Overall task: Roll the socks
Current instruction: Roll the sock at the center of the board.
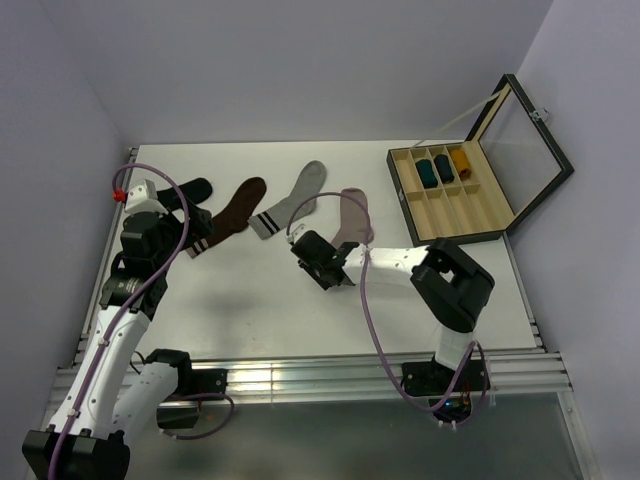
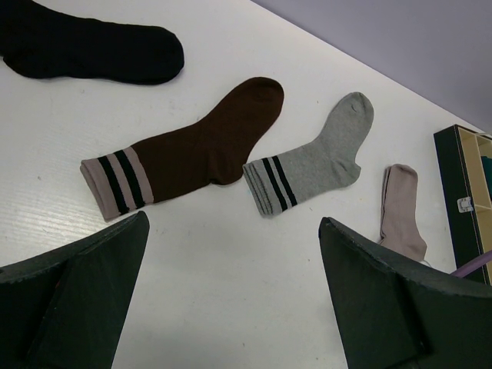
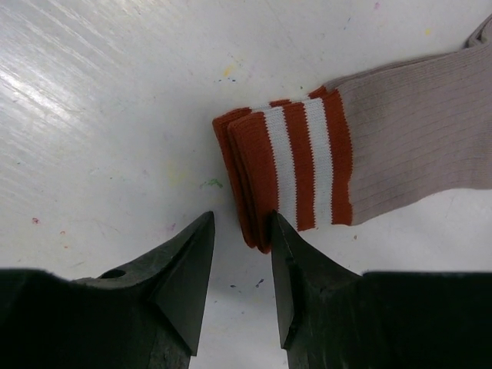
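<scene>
The dusty pink sock (image 1: 352, 213) lies flat right of centre, and its red-and-white striped cuff (image 3: 286, 171) fills the right wrist view. My right gripper (image 3: 241, 223) is low at that cuff, jaws partly apart. The cuff's lower corner sits between the fingertips against the right finger (image 3: 288, 254), with bare table showing beside the left finger. The light grey sock (image 1: 300, 192) with a dark striped cuff (image 2: 270, 184) lies flat to the pink sock's left. My left gripper (image 2: 232, 221) hovers wide open over bare table, short of the grey sock.
A dark brown sock (image 1: 238, 208) with a pale striped cuff and a black sock (image 1: 190, 190) lie left of the grey sock. An open wooden compartment box (image 1: 470, 225) with rolled socks inside stands at the right, lid (image 1: 525, 150) raised. Pale lavender walls enclose the table.
</scene>
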Available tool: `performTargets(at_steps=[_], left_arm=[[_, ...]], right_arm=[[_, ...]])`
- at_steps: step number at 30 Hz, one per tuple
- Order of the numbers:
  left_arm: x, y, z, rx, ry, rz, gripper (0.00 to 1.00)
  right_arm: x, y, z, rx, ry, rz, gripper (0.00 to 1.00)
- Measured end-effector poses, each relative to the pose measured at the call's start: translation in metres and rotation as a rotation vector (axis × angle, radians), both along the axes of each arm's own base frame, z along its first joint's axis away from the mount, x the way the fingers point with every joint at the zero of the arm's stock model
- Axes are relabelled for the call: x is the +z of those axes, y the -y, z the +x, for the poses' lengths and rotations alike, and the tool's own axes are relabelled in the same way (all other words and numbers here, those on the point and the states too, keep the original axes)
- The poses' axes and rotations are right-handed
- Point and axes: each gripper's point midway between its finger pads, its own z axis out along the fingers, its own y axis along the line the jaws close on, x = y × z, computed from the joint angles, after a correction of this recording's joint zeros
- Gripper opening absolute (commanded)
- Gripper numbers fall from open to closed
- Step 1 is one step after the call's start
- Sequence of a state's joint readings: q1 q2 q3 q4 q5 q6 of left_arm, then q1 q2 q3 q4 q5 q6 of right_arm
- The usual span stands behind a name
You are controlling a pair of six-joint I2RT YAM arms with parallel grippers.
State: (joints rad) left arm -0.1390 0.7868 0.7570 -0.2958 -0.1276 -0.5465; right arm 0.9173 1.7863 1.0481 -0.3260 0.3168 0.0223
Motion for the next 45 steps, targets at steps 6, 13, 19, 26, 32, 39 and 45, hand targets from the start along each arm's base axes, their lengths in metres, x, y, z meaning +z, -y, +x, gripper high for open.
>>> performTargets(at_steps=[6,13,19,26,32,39,45], left_arm=[[0.000,0.000,0.000,0.000,0.000,0.000,1.00],[0.000,0.000,0.000,0.000,-0.001,-0.001,0.99],[-0.002,0.001,0.000,0.005,-0.008,-0.017,0.99],[-0.019,0.004,-0.003,0.011,-0.084,-0.053,1.00],[-0.032,0.025,-0.003,-0.038,-0.141,-0.137,0.99],[-0.075,0.070,-0.010,-0.130,-0.263,-0.226,0.97],[-0.096,0.105,-0.014,-0.186,-0.334,-0.277,0.95]], right_arm=[[-0.002,0.001,0.001,-0.008,0.013,-0.020,0.34],[-0.003,-0.008,-0.002,0.010,0.027,-0.050,0.06],[0.000,-0.027,-0.006,0.040,-0.008,-0.002,0.00],[0.012,-0.059,-0.011,0.079,-0.089,0.136,0.00],[0.018,-0.069,-0.006,0.044,-0.205,0.291,0.00],[0.021,-0.060,0.014,-0.054,-0.356,0.513,0.00],[0.020,-0.051,0.015,-0.106,-0.488,0.673,0.00]])
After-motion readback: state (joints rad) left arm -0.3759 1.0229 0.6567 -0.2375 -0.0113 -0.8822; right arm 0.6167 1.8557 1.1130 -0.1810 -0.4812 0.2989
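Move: The striped cuff of the pinkish sock is right at the half-open right fingers, its middle about 2 cm ahead and 1 cm lower, with the leg running forward from it. From the right hand, the grey sock lies some 18 cm ahead and 11 cm left, the brown sock about 14 cm ahead and 27 cm left. For the left hand, the cuff is roughly 29 cm to the right, about 1 cm back and 23 cm below. Closing first, the right fingers pinch the near corner of the striped cuff, then carry it left about 7 cm, rising slightly, and ease back a little right. Meanwhile the wrist rolls its left side up nearly 40 degrees and tips down. The left hand, wide open, starts later and swings right and down, about 10 cm each, towards the cuff, its fingers tipping down. ##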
